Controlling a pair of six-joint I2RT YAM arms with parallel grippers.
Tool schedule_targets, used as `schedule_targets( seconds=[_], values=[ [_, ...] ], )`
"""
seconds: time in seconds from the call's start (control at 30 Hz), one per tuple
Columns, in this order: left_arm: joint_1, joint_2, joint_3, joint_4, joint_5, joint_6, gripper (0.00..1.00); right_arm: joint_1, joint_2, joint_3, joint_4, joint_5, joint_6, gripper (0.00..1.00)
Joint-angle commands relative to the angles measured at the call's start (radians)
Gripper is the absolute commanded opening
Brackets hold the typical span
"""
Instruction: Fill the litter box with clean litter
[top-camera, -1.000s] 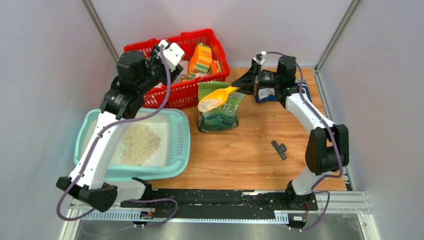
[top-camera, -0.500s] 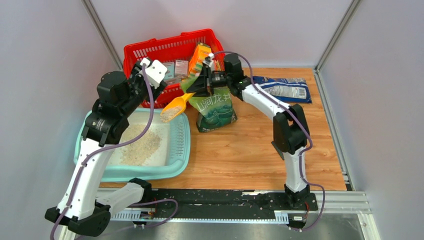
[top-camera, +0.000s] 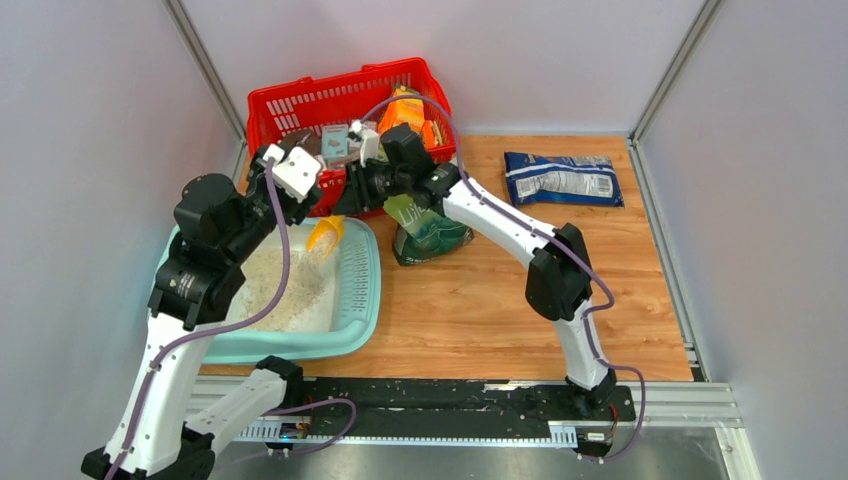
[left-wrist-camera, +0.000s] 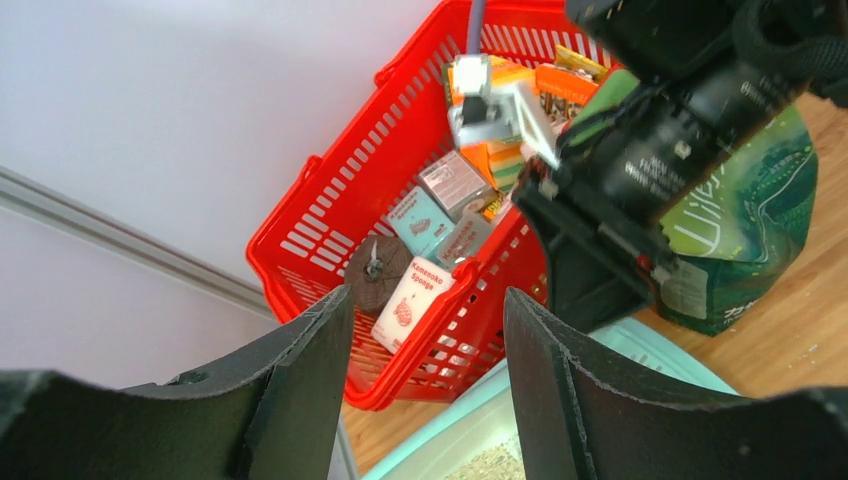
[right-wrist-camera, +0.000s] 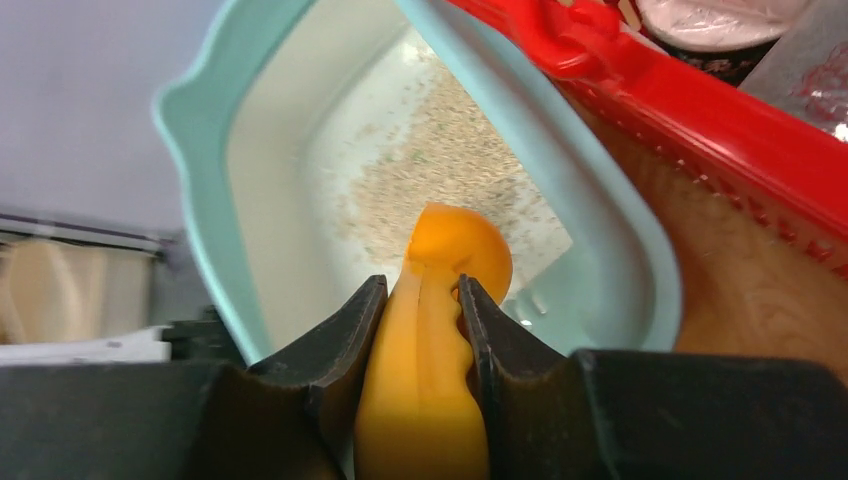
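Note:
The pale teal litter box (top-camera: 362, 290) lies at the left of the table, with a loose heap of clean litter (top-camera: 283, 285) on its white floor. My right gripper (top-camera: 347, 203) is shut on the handle of an orange scoop (top-camera: 325, 236). The scoop tilts bowl-down over the box's back right corner. In the right wrist view the scoop (right-wrist-camera: 440, 290) sits clamped in that gripper (right-wrist-camera: 422, 300), above the litter (right-wrist-camera: 450, 170) and the box (right-wrist-camera: 205, 210). My left gripper (top-camera: 315, 185) is open and empty beside the scoop, over the box's back edge. In its own view that gripper (left-wrist-camera: 425, 330) faces the red basket (left-wrist-camera: 330, 220).
The red mesh basket (top-camera: 300, 100) of packets stands right behind the box. A green printed bag (top-camera: 428, 228) stands to the right of the box, under my right arm. A blue packet (top-camera: 563, 178) lies at the back right.
My right arm has swung left with the scoop, from above the green bag to over the litter box, and tipped it downward. The left arm has moved to the front and to the left.

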Motion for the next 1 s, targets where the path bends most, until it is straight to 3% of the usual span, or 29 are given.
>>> schedule_targets(
  seconds=[0.0, 0.33, 0.47, 0.5, 0.63, 0.73, 0.83, 0.87, 0.97],
  values=[
    [0.007, -0.043, -0.025, 0.060, 0.043, -0.020, 0.65, 0.093, -0.085, 0.017, -0.029, 0.185, -0.389, 0.00],
    [0.007, -0.063, 0.004, 0.092, 0.040, 0.091, 0.65, 0.123, -0.214, -0.096, 0.111, 0.093, -0.624, 0.01],
    [0.007, -0.040, 0.021, 0.118, 0.066, 0.080, 0.65, 0.048, -0.280, -0.086, 0.139, 0.064, -0.459, 0.00],
    [0.007, -0.024, 0.025, 0.133, 0.087, 0.074, 0.65, -0.004, -0.294, -0.089, 0.149, 0.050, -0.365, 0.00],
    [0.007, 0.036, 0.048, 0.169, 0.130, -0.021, 0.65, -0.152, -0.357, -0.061, 0.179, -0.069, -0.233, 0.00],
    [0.007, 0.088, 0.064, 0.167, 0.251, -0.072, 0.65, -0.279, -0.371, -0.012, 0.186, -0.145, -0.085, 0.00],
    [0.007, 0.171, 0.081, 0.166, 0.357, -0.112, 0.65, -0.417, -0.368, -0.003, 0.263, -0.278, 0.033, 0.00],
    [0.007, 0.199, 0.108, 0.163, 0.375, -0.139, 0.65, -0.446, -0.366, -0.024, 0.391, -0.351, 0.073, 0.00],
    [0.007, 0.329, 0.175, 0.123, 0.434, -0.158, 0.65, -0.549, -0.397, -0.067, 0.354, -0.349, 0.011, 0.07]
  ],
)
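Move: Out over the inner right corner of the litter box, the right hand holds the loaded scoop, the box's middle some 21 cm to its left, 11 cm back and 23 cm below. The bag stands about 15 cm to this hand's right, level with it and 14 cm lower; the red basket's middle is 22 cm ahead, 2 cm left and 17 cm down. The empty left hand has the bag roughly 24 cm to its right, 3 cm ahead and 31 cm below. Rolling the scoop some 30 degrees further in its unchanged grip, the right hand first draws about 5 cm back and slightly left over the litter box, with a small dip. It then reverses and sweeps quickly up, right and forward, ending some 20 cm higher and 20 cm farther right, its fingers levelling. The open left hand rises a little, then swings about 7 cm right and 5 cm forward towards the bag, turning clockwise and sinking again. ##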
